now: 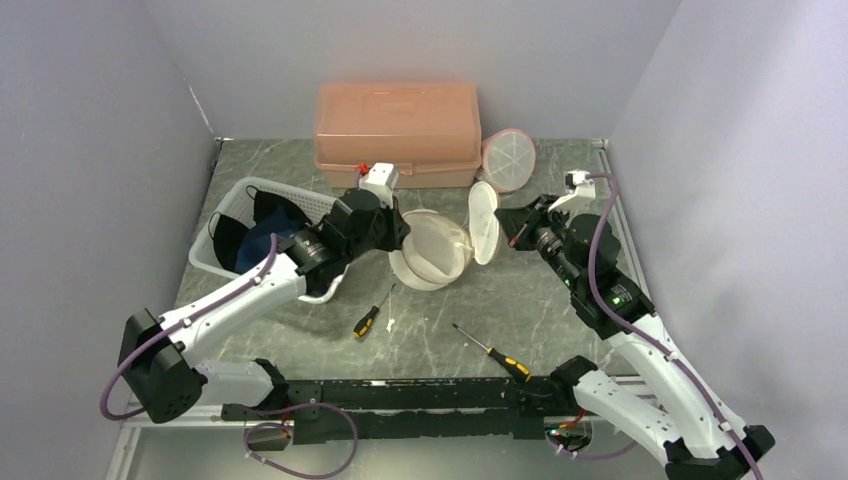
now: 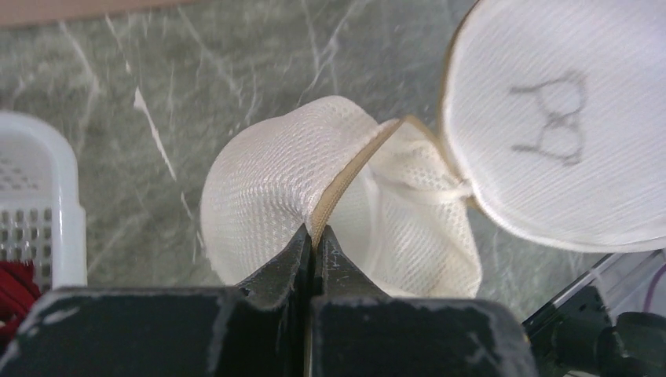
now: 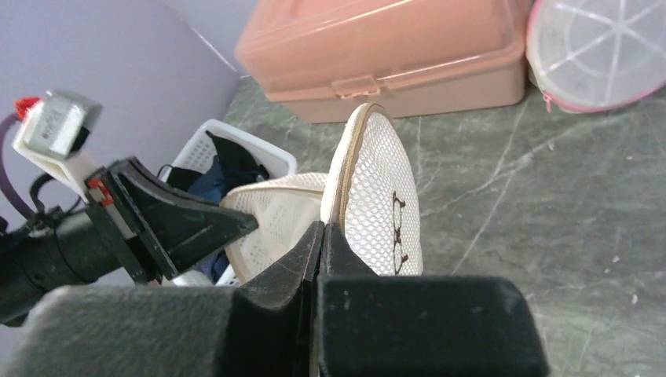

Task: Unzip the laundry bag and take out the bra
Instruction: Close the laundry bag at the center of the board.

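Note:
The laundry bag (image 1: 432, 252) is a white mesh clamshell with tan zipper tape, held up over mid-table by both grippers with its zip undone. Its lid (image 1: 484, 222), printed with a bra outline, stands up on the right. My left gripper (image 2: 314, 232) is shut on the tan edge of the lower half (image 2: 267, 173). My right gripper (image 3: 322, 228) is shut on the rim of the lid (image 3: 377, 188). In the top view the left gripper (image 1: 400, 228) is at the bag's left side and the right gripper (image 1: 506, 228) is just right of the lid. The bra is hidden; only mesh shows inside.
A white basket (image 1: 262, 183) of dark clothes sits left of the bag. A pink lidded box (image 1: 397, 132) stands at the back, with a pink-rimmed round mesh bag (image 1: 509, 160) leaning beside it. Two screwdrivers (image 1: 366, 322) (image 1: 495, 355) lie near the front.

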Tool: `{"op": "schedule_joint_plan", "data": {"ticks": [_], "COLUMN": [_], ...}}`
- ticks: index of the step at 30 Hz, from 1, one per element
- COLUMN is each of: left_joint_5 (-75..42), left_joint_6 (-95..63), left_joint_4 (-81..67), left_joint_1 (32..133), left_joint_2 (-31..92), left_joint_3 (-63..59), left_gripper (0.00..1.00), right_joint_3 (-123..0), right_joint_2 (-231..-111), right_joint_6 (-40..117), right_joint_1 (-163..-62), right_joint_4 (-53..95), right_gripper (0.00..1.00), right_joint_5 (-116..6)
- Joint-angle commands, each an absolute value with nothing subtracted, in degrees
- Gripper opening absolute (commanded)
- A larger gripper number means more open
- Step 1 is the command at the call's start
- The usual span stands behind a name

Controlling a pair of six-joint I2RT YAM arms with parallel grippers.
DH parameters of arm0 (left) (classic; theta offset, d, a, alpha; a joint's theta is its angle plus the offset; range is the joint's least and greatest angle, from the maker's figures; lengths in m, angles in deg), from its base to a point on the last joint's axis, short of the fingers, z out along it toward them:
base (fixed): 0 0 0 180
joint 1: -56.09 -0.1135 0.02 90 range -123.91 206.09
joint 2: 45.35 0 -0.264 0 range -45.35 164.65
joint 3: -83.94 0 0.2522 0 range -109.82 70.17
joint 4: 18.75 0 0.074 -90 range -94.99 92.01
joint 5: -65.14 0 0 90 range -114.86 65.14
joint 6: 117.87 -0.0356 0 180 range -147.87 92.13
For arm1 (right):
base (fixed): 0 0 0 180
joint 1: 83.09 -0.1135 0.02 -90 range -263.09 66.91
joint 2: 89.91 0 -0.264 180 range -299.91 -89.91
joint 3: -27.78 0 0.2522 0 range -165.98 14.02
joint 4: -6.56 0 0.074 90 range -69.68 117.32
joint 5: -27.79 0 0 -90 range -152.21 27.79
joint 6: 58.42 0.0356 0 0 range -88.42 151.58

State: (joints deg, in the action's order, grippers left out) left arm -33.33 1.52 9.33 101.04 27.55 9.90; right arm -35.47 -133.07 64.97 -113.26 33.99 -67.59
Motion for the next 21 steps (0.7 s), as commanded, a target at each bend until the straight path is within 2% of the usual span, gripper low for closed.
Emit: {"op": "schedule_joint_plan", "data": {"ticks": [1, 9, 13, 21], "left_joint_5": [-34.03, -31.80, -30.70, -32.05], "left_joint_6": [-0.96, 5.00, 5.87, 2.45], "left_joint_4": [6.51, 4.35, 7.03, 3.64], "left_joint_1": [101.18, 101.18, 101.11, 101.17], "left_joint_2": [24.84, 29.92, 32.61, 27.96], "left_joint_3": [5.72, 14.43, 13.10, 12.05], "left_gripper": [0.03, 0.03, 0.03, 0.03], "right_joint_3": [-37.14, -30.41, -30.34, -31.82], "right_joint_2": [-133.70, -134.26, -134.32, -134.35], "right_joint_6": [62.64, 64.80, 64.32, 62.89], "right_joint_1": [-113.61, -113.75, -113.81, -114.23], "right_joint_4": [33.05, 28.70, 27.72, 26.16], "right_gripper": [0.00, 0.00, 0.00, 0.00], "right_joint_5": [-64.42, -59.01, -57.29, -55.53]}}
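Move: The laundry bag's open body hangs from the left hand's fingers, its middle about 7 cm to the right, 1 cm back and 9 cm below. The storage box is some 23 cm ahead and 1 cm left of that hand; the basket, 3 cm ahead and 29 cm left. From the right hand, which holds the lid's edge, the bag's body is about 13 cm left, 3 cm back and 18 cm lower; the round mesh bag is 20 cm ahead, 4 cm right. Keeping rim and lid pinched, the left hand bobs up, then drops about 10 cm; the right sinks 5 cm, leftward. ##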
